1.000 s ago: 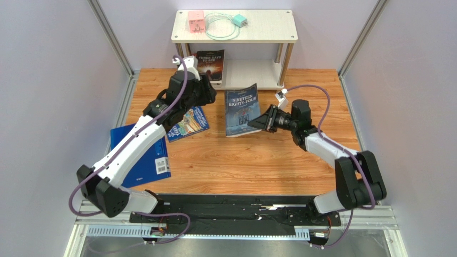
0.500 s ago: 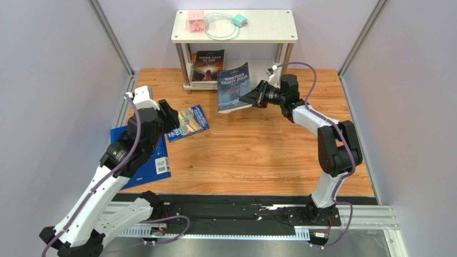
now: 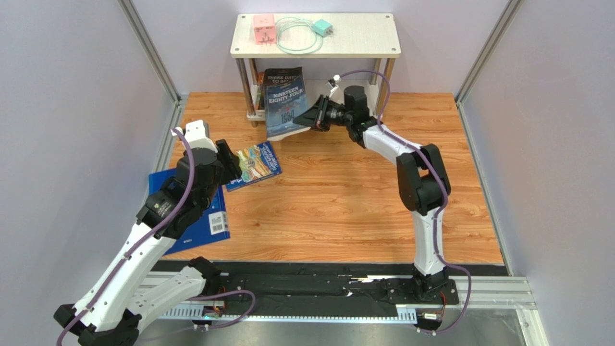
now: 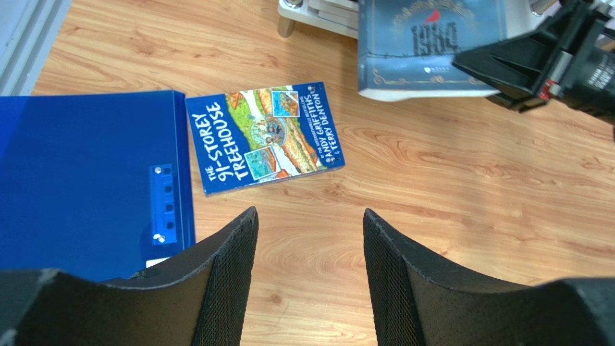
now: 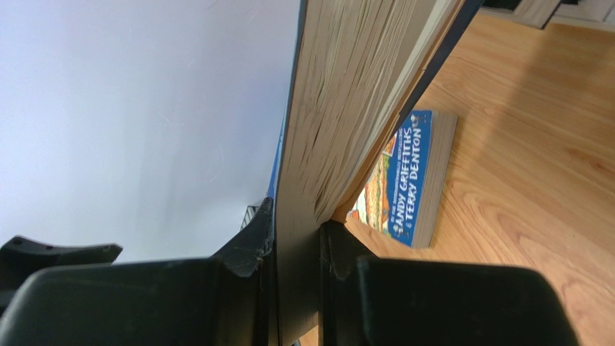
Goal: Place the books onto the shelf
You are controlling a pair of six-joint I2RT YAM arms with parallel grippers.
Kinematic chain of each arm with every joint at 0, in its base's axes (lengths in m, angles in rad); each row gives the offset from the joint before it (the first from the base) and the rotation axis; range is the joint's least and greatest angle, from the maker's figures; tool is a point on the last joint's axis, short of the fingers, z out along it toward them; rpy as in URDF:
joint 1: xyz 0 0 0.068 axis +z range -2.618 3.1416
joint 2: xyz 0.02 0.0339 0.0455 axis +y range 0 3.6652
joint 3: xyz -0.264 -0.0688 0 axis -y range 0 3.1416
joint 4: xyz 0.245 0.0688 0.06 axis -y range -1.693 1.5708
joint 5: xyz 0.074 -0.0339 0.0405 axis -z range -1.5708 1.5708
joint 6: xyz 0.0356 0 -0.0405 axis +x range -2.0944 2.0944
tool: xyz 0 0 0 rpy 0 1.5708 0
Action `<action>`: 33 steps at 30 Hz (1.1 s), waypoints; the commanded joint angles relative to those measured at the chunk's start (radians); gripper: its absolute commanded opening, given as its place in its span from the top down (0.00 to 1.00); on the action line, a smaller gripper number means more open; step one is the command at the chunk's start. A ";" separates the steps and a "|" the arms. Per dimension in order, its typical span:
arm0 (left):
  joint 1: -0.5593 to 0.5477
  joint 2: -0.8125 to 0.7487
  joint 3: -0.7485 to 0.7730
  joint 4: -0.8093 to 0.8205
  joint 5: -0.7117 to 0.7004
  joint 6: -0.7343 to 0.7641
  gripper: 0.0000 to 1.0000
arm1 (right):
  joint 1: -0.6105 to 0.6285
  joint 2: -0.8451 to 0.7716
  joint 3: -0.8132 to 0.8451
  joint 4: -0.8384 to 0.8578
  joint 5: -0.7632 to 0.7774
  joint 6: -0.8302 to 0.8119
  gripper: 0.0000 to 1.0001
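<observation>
My right gripper point(image 3: 309, 120) is shut on the dark blue-grey book "Nineteen Eighty-Four" point(image 3: 284, 108), holding it upright and tilted in front of the shelf's point(image 3: 361, 45) lower tier. The right wrist view shows its page edge point(image 5: 346, 108) clamped between the jaws point(image 5: 296, 225). A black book, "Three Days to See" point(image 3: 283, 73), stands on that tier, mostly hidden behind the held one. A blue cartoon-covered book point(image 3: 253, 164) point(image 4: 263, 137) lies flat on the table. My left gripper point(image 3: 229, 163) point(image 4: 309, 216) hovers open and empty just near of it.
A large blue folder point(image 3: 191, 213) point(image 4: 79, 180) lies flat at the table's left edge, beside the cartoon book. On the shelf's top board sit a pink box point(image 3: 263, 29) and a coiled cable with a teal plug point(image 3: 299, 36). Grey walls close in both sides.
My right arm carried the dark book from mid-table back and left to the shelf's lower tier. My left arm withdrew from the shelf toward the folder and cartoon book.
</observation>
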 commanded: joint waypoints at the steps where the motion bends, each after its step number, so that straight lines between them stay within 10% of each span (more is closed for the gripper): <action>1: -0.001 -0.033 -0.028 -0.018 0.013 0.013 0.39 | 0.012 0.058 0.138 0.111 0.042 0.031 1.00; 22: -0.001 -0.047 -0.117 -0.049 0.018 0.002 0.40 | 0.029 0.358 0.597 0.093 0.118 0.161 0.89; 33: -0.001 -0.038 -0.147 -0.030 0.041 0.002 0.42 | 0.029 0.443 0.695 -0.066 0.157 0.138 0.37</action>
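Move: Nineteen Eighty-Four, already pinched near its lower right part in the right hand, is bound for the left end of the lower shelf board, about 18 cm ahead, 9 cm left and 7 cm below. Three Days to See already lies there, some 19 cm ahead and 7 cm left; the left front leg is about 11 cm ahead, 16 cm left. The 91-Storey Treehouse is 7 cm back, 15 cm left. From the left hand that book lies about 13 cm straight ahead and 27 cm below, the shelf spot 38 cm ahead, 7 cm right. Nineteen Eighty-Four is carried by the right hand about 10 cm forward and 5 cm left into the left end of the lower shelf, over the books already there; the hand dips some 3 cm, climbs back to its height and turns slightly clockwise, then its fingers open and let go of the book. The empty, open left hand sinks about 6 cm, fingers tipping a little downward. ##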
